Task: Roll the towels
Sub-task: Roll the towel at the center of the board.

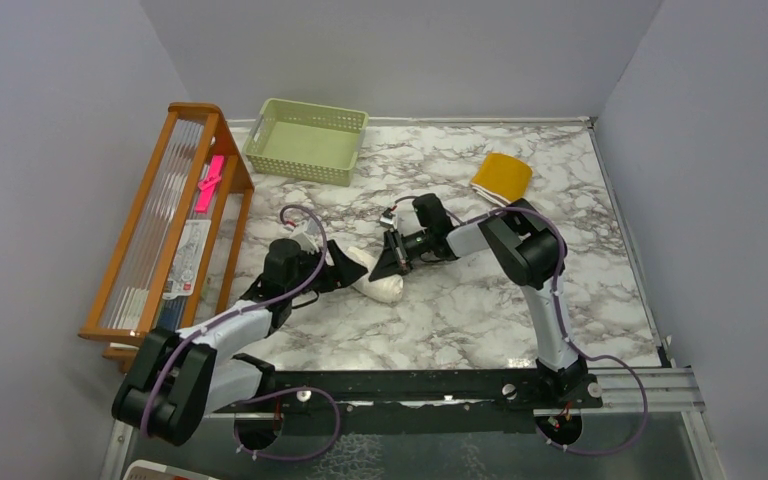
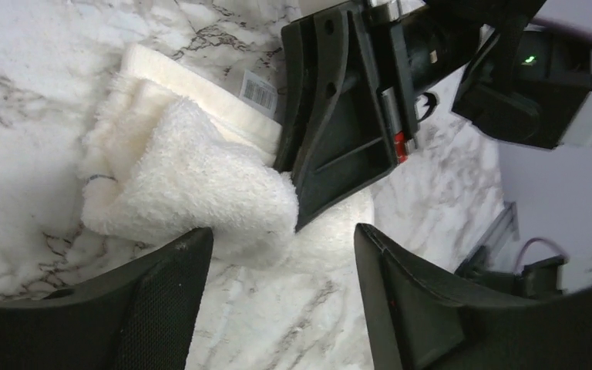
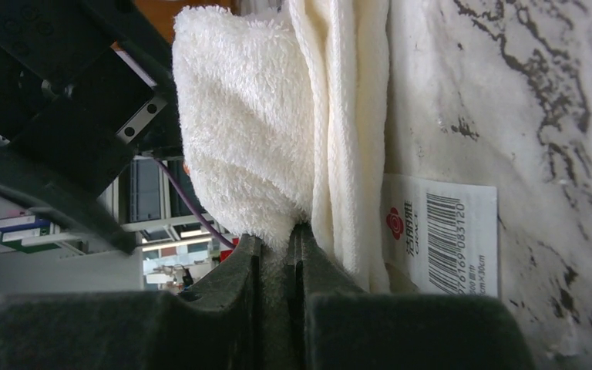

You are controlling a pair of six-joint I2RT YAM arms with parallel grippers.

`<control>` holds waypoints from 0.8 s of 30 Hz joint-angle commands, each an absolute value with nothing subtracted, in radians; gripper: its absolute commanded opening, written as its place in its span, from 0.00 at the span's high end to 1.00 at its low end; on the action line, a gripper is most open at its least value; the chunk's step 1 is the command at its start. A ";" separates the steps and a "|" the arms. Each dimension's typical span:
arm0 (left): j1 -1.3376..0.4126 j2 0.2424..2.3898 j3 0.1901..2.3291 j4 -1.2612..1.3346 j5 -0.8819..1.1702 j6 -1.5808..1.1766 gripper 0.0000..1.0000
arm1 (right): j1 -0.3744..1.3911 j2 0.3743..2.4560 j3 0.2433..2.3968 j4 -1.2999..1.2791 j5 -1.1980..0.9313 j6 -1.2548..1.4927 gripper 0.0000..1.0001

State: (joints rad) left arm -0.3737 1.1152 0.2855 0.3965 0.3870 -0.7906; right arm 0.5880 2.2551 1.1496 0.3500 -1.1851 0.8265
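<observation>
The cream-white towel (image 1: 378, 276) lies partly rolled on the marble table, mid-left. It also shows in the left wrist view (image 2: 193, 177) and the right wrist view (image 3: 262, 131). My right gripper (image 1: 392, 262) is shut on a fold of it (image 3: 277, 243). My left gripper (image 1: 345, 272) is open and empty, its fingers (image 2: 162, 308) just short of the roll, the roll's end near the left finger. The mustard-yellow towel (image 1: 501, 175) sits folded at the back right, away from both grippers.
A pale green plastic basket (image 1: 306, 139) stands at the back. A wooden rack (image 1: 165, 230) with papers and a pink item runs along the left edge. The towel's barcode label (image 3: 441, 231) lies flat on the marble table (image 1: 460, 310).
</observation>
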 commanded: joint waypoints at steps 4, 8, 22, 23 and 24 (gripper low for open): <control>-0.376 1.286 0.318 0.605 0.480 -0.802 1.00 | 0.594 2.273 1.140 0.152 -0.963 0.689 0.99; -0.375 1.314 0.340 0.638 0.486 -0.799 1.00 | 0.594 2.262 1.134 0.128 -0.949 0.664 0.99; -0.360 1.666 0.374 0.636 0.377 -0.822 1.00 | 0.663 1.918 1.163 -0.111 -0.486 0.230 0.65; -0.360 1.679 0.378 0.635 0.373 -0.822 1.00 | 0.675 1.878 1.140 -0.092 -0.432 0.199 0.64; -0.360 1.689 0.379 0.635 0.370 -0.822 1.00 | 0.688 1.839 1.110 -0.053 -0.382 0.169 0.64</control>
State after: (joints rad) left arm -0.3622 1.5951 0.4000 0.7475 0.4496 -0.8494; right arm 0.6327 1.9774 1.1637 -0.0513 -0.7059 0.3828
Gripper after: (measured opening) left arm 0.009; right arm 0.352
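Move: The cream towel roll lies just under and past the left hand's open fingers: its middle is about 4 cm to the right, 2 cm back and 6 cm below. The right hand already grips the roll, whose middle is some 1 cm back and 1 cm right of it, about level. From the left hand, the green basket stands roughly 28 cm ahead and 13 cm left, the yellow towel about 21 cm ahead and 31 cm right. The left hand shuts its wide-open fingers as it sinks onto the roll, then, kept shut with the tips against the roll's near side, drives forward about 5 cm in all while going down nearly 4 cm and slightly right. The right hand first nearly holds still with its grip on the towel, then late on loosens its fingers part way and goes about 3 cm forward, a little up and right, rolling its wrist some 30 degrees so that its forward side tips up and dipping its tips, still about the roll. ##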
